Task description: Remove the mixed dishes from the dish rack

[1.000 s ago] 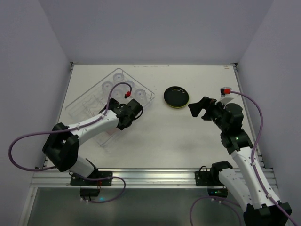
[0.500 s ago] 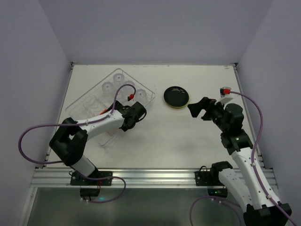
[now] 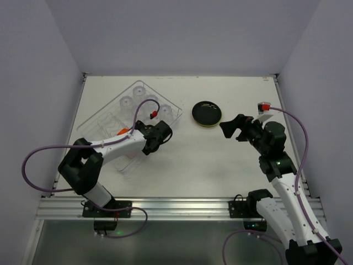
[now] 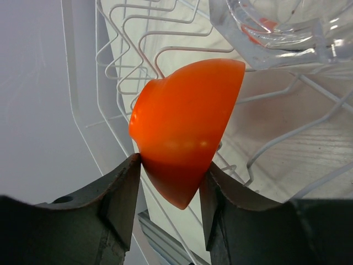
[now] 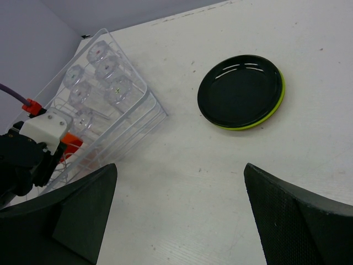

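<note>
The small orange-red bowl (image 4: 185, 127) stands on edge inside the dish rack (image 4: 118, 61), and my left gripper (image 4: 171, 161) is shut on its lower rim, one finger on each side. From above, the bowl (image 3: 122, 131) shows orange beside the left gripper (image 3: 129, 133) over the rack (image 3: 94, 118). Several clear cups (image 3: 138, 91) sit upside down at the rack's far end; one cup (image 4: 276, 27) is close by. The black plate (image 3: 207, 112) lies stacked on the lime-green plate (image 5: 266, 117) on the table. My right gripper (image 5: 180, 165) hangs open over bare table.
The right gripper (image 3: 229, 128) hovers just right of the stacked plates. The rack (image 5: 140, 118) lies diagonally at the table's left, near the left wall. The left arm's purple cable (image 3: 140, 105) loops over the cups.
The left jaws have closed in onto the orange-red bowl, which now shows in the top view. The left arm's elbow shifted up and right earlier. The right arm has not moved.
</note>
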Controlling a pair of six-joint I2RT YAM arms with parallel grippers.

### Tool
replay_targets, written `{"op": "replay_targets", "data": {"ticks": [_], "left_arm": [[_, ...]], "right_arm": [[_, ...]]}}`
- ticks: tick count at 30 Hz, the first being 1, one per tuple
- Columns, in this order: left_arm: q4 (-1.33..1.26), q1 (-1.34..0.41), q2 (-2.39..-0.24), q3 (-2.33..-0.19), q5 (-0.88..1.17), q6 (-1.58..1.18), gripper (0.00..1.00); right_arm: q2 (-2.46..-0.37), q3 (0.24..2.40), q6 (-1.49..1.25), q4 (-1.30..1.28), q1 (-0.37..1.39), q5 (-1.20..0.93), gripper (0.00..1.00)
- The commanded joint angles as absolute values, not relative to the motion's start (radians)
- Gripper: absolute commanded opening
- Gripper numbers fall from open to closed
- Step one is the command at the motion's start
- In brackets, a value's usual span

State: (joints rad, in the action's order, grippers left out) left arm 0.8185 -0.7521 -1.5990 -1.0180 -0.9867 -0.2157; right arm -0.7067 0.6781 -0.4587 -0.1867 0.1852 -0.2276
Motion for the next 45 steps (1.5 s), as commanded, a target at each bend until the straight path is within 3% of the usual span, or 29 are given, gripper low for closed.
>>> {"op": "replay_targets", "data": {"ticks": [1, 2, 13, 19, 24, 25, 45], "left_arm": [[0.795, -0.759, -1.575, -1.026, -1.028, -0.235, 0.46], [0.793, -0.759, -1.575, -1.028, -1.031, -0.235, 0.41], [0.808, -0.759, -1.545, -1.038, -1.068, -0.233, 0.31], [0.815, -0.759, -1.539, -1.046, -1.129, -0.233, 0.12], [0.838, -0.759, -1.554, -1.065, -1.173, -0.252, 0.06], [0.844, -0.759, -1.557, -1.069, -1.184, -0.256, 0.01], [0.977, -0.759, -1.598, -1.143, -1.298, -0.336, 0.00]], "right_arm": [[-0.710, 0.669, -0.440, -0.144, 0.189, -0.241, 0.99], [-0.712, 0.667, -0.442, -0.144, 0.187, -0.239, 0.99], [-0.736, 0.672, -0.439, -0.143, 0.187, -0.256, 0.99], [-0.745, 0.675, -0.437, -0.143, 0.187, -0.265, 0.99], [-0.747, 0.675, -0.434, -0.141, 0.187, -0.270, 0.99], [-0.749, 0.675, -0.436, -0.140, 0.187, -0.273, 0.99], [-0.742, 0.673, -0.433, -0.137, 0.189, -0.295, 0.99]]}}
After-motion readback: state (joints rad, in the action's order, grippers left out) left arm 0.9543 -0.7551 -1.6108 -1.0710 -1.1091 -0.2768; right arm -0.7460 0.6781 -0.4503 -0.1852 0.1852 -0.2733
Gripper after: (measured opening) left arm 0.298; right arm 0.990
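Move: The orange bowl stands tilted in the rack with its near rim between my left fingers, its middle roughly 2 cm ahead, 2 cm to the left and 3 cm below my left hand. The nearest glass stands some 7 cm ahead and 6 cm to the right of that hand, another about 11 cm ahead and 2 cm to the right, both about 5 cm lower. From my right hand, the bowl lies some 40 cm to the left, about level forward, roughly 16 cm lower. With my left fingers already around the rim of the orange bowl, I close them from about half open to a third and pinch its wall. As they tighten I draw up out of the rack, slowly at first and then quicker, about 3 cm in all with about 1.5 cm to the left, rolling the hand's left side up slightly, some 5 degrees. ##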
